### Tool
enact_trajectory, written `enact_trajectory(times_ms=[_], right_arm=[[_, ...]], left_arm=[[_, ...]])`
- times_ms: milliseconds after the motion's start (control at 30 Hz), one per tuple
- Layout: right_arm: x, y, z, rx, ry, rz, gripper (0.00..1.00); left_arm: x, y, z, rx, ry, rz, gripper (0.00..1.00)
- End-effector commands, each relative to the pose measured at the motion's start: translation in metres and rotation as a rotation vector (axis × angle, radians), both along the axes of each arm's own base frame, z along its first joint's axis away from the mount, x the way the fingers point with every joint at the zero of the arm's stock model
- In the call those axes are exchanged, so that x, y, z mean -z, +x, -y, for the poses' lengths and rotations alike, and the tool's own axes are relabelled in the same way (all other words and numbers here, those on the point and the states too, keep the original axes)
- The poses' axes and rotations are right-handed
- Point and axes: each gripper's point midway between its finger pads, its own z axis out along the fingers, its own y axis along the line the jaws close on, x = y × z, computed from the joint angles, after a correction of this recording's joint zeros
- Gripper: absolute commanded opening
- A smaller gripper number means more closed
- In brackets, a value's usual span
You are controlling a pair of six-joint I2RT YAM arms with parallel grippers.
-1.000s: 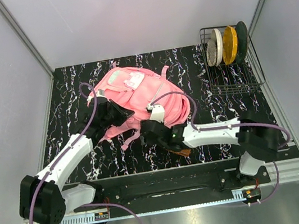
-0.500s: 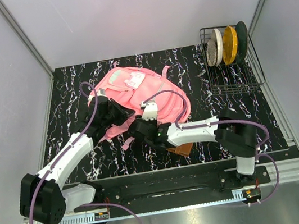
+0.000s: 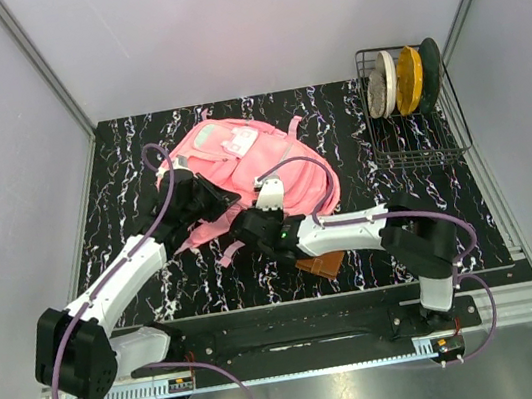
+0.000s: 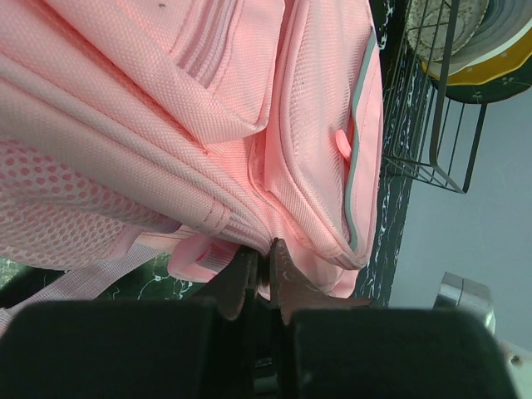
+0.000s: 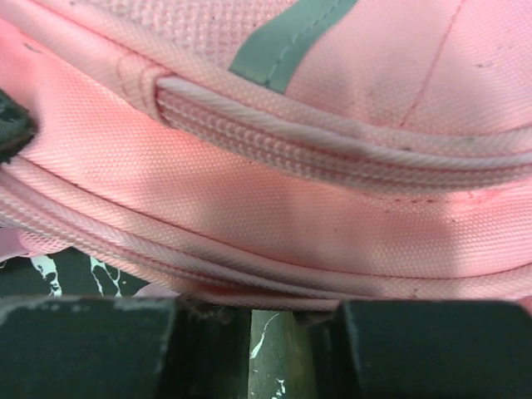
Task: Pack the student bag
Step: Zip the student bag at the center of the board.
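The student bag (image 3: 240, 163), a big pink backpack with a mint-trimmed pocket and a white label, lies in the middle of the black marbled table. My left gripper (image 3: 208, 205) is at its left near edge, shut on a fold of the pink fabric (image 4: 249, 224); the left wrist view has the two fingers (image 4: 237, 283) pressed together on that seam. My right gripper (image 3: 246, 229) is against the bag's near edge. In the right wrist view pink cloth (image 5: 274, 191) fills the frame, and the right gripper (image 5: 283, 309) shows a narrow gap with bare table in it, the bag's hem lying over the tips.
A wire rack (image 3: 414, 125) with four upright plates stands at the back right, also seen as the rack (image 4: 432, 108) from the left wrist. A flat brown thing (image 3: 319, 265) lies on the table under the right forearm. Grey walls close in the sides.
The right gripper has slid in to the bag's near edge, and its jaws have narrowed. More of the brown thing shows. The left arm has not moved.
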Motion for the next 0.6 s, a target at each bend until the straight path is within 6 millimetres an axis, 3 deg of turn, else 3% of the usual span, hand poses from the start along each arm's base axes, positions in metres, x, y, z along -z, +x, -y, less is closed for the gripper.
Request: enact_trajectory(times_ms=[0,67,200,367,400,467,500,567], right_arm=[[0.003,0.028,0.029,0.097,-0.068,0.041,0.16],[0.006,0.029,0.031,0.093,-0.078,0.035,0.15],[0.008,0.031,0.027,0.047,-0.085,0.024,0.0],[-0.003,0.022,0.025,-0.038,-0.085,0.019,0.0],[-0.012,0.02,0.027,-0.053,-0.07,0.028,0.0],[-0.009,0.011,0.032,-0.103,-0.063,0.024,0.0],[-0.026,0.008,0.03,-0.126,-0.004,0.052,0.0],[-0.017,-0.008,0.032,-0.208,0.025,0.027,0.0]], left_arm=[[-0.061,0.005,0.021,0.098,-0.087,0.165,0.0],[-0.062,0.004,0.021,0.098,-0.088,0.168,0.0],[-0.06,0.005,0.021,0.101,-0.082,0.167,0.0],[-0.049,0.006,0.013,0.082,-0.017,0.152,0.0],[-0.047,0.006,0.01,0.075,-0.003,0.151,0.0],[-0.04,0.007,0.002,0.056,0.049,0.142,0.0],[-0.037,0.007,-0.001,0.046,0.065,0.137,0.0],[-0.032,0.009,-0.009,0.023,0.106,0.124,0.0]])
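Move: The bag's near zip edge is right at the right hand's fingertips, about 1 cm ahead and level with them. From that hand the student bag's middle lies some 9 cm ahead and 2 cm to the right. A loose strap lies roughly 7 cm back, 5 cm left and 6 cm lower, and the brown wallet about 13 cm back, 12 cm right and 7 cm lower. From the left hand, that zip spot is some 3 cm back, 3 cm right and a little lower. At the bag's near zip edge the right fingers, part open, close fully; whether they pinch the zip pull can't be seen. The right hand creeps slightly right, forward and down, then draws back and further right along the edge, ending about 1 cm from its start and turned some 10 degrees counter-clockwise. The left hand keeps its pinch on the bag's edge, almost still. ##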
